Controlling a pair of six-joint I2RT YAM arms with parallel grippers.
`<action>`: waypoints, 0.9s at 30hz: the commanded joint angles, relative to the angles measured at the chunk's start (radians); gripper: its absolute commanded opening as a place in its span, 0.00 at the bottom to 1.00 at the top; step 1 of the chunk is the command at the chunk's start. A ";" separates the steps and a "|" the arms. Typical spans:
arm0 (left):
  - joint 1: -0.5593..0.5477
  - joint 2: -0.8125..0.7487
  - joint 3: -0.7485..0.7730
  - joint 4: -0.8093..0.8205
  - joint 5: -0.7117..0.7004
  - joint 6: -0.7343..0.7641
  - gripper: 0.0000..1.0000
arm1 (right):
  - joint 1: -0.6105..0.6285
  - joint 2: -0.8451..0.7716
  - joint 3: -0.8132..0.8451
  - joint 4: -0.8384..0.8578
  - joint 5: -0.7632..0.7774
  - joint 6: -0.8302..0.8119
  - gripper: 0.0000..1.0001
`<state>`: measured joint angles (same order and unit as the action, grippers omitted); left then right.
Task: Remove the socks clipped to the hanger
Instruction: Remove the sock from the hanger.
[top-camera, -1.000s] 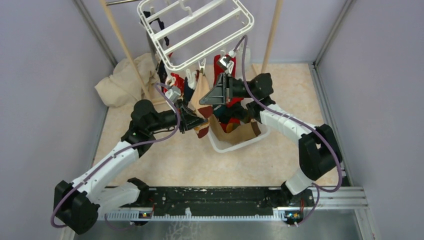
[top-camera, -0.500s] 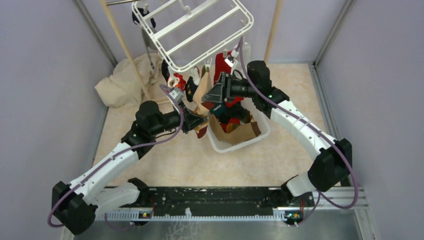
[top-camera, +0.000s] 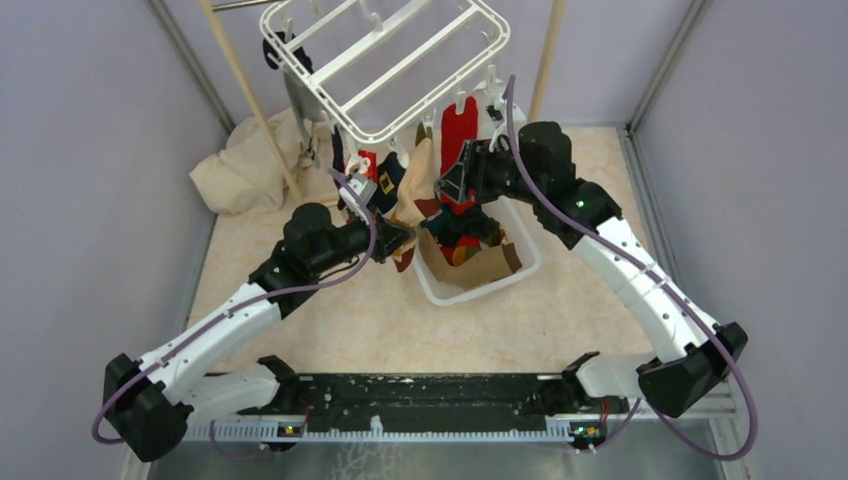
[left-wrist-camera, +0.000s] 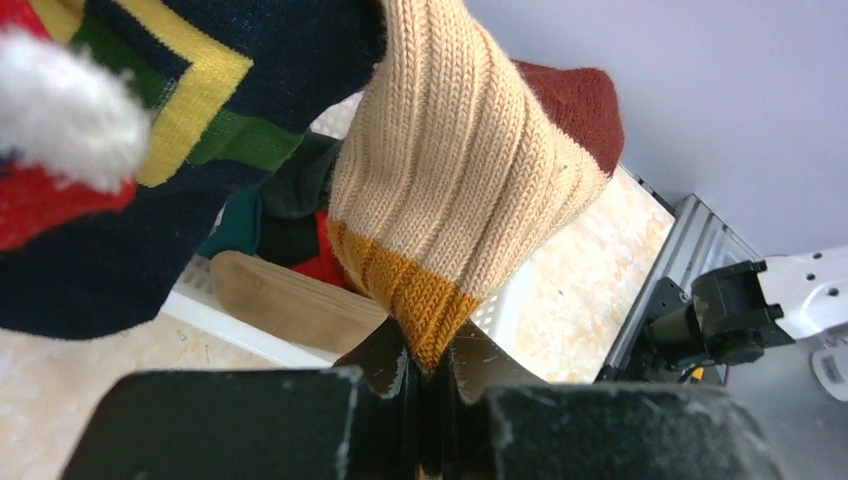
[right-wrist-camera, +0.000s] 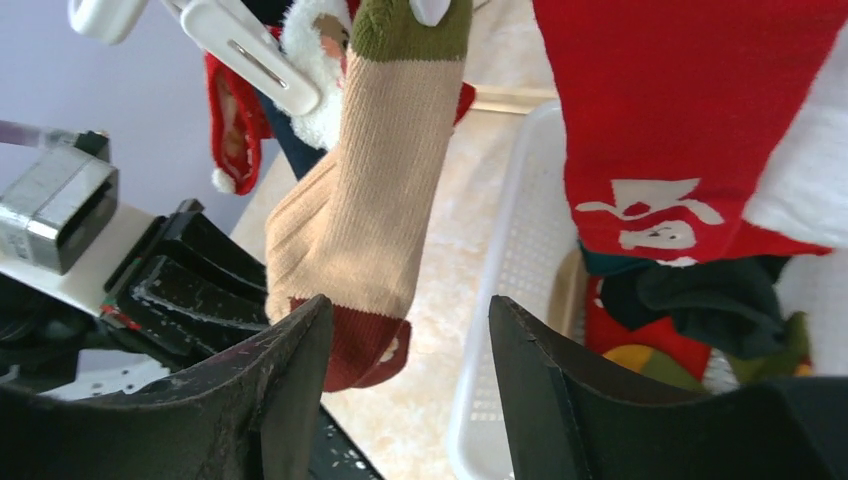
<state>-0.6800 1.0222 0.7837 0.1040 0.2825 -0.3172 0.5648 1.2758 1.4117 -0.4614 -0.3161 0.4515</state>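
Observation:
The white hanger (top-camera: 385, 60) hangs tilted at the top, and several socks are clipped under it. A beige sock (top-camera: 413, 183) with a green cuff and dark red toe (right-wrist-camera: 365, 215) hangs from a white clip. My left gripper (top-camera: 402, 238) is shut on its mustard heel patch (left-wrist-camera: 425, 300), jaws (left-wrist-camera: 430, 345) pinched tight. A navy patterned sock (left-wrist-camera: 120, 200) hangs beside it. A red sock (top-camera: 459, 128) with white marks (right-wrist-camera: 670, 120) hangs to the right. My right gripper (top-camera: 457, 182) is open with nothing between its fingers (right-wrist-camera: 408, 305), beside the beige and red socks.
A white slatted basket (top-camera: 505, 275) holding loose socks sits on the floor under the hanger. A heap of beige cloth (top-camera: 240, 165) lies at the back left. Two wooden poles (top-camera: 240, 85) (top-camera: 546, 60) stand behind, and grey walls close in on both sides.
The right gripper went from shut to open, and its arm swung to the right and farther back. The hanger swung slightly left. The left gripper kept its hold and edged down.

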 joint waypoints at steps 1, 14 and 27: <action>-0.027 0.016 0.057 -0.013 -0.100 0.009 0.02 | 0.034 -0.040 0.053 -0.028 0.177 -0.085 0.60; -0.078 0.027 0.088 -0.052 -0.186 0.017 0.02 | 0.170 -0.084 -0.017 0.158 0.538 -0.209 0.79; -0.082 -0.073 0.080 -0.149 -0.260 0.017 0.02 | 0.184 -0.024 0.051 0.161 0.566 -0.245 0.83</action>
<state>-0.7570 1.0016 0.8391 -0.0029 0.0620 -0.3126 0.7380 1.2407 1.3956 -0.3466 0.2310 0.2192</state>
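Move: The clip on the beige sock's green end is some 7 cm ahead of the right gripper, 2 cm to its left and 7 cm above. The red sock hangs about 11 cm ahead and 3 cm to the right, roughly level with that gripper; the navy sock is 3 cm ahead and 9 cm to the left. From the left gripper, already pinching the beige sock's mustard end, the clip is about 11 cm ahead, 4 cm right and 14 cm up. Swing the half-open right gripper around to face the clip: ease it forward and to the right, then up as well, some 4 cm in all, tipping the fingers up and turning them clockwise by nearly 20 degrees each, and spread them wide on the way. Keep the left gripper's pinch on the mustard end, holding it nearly in place. ##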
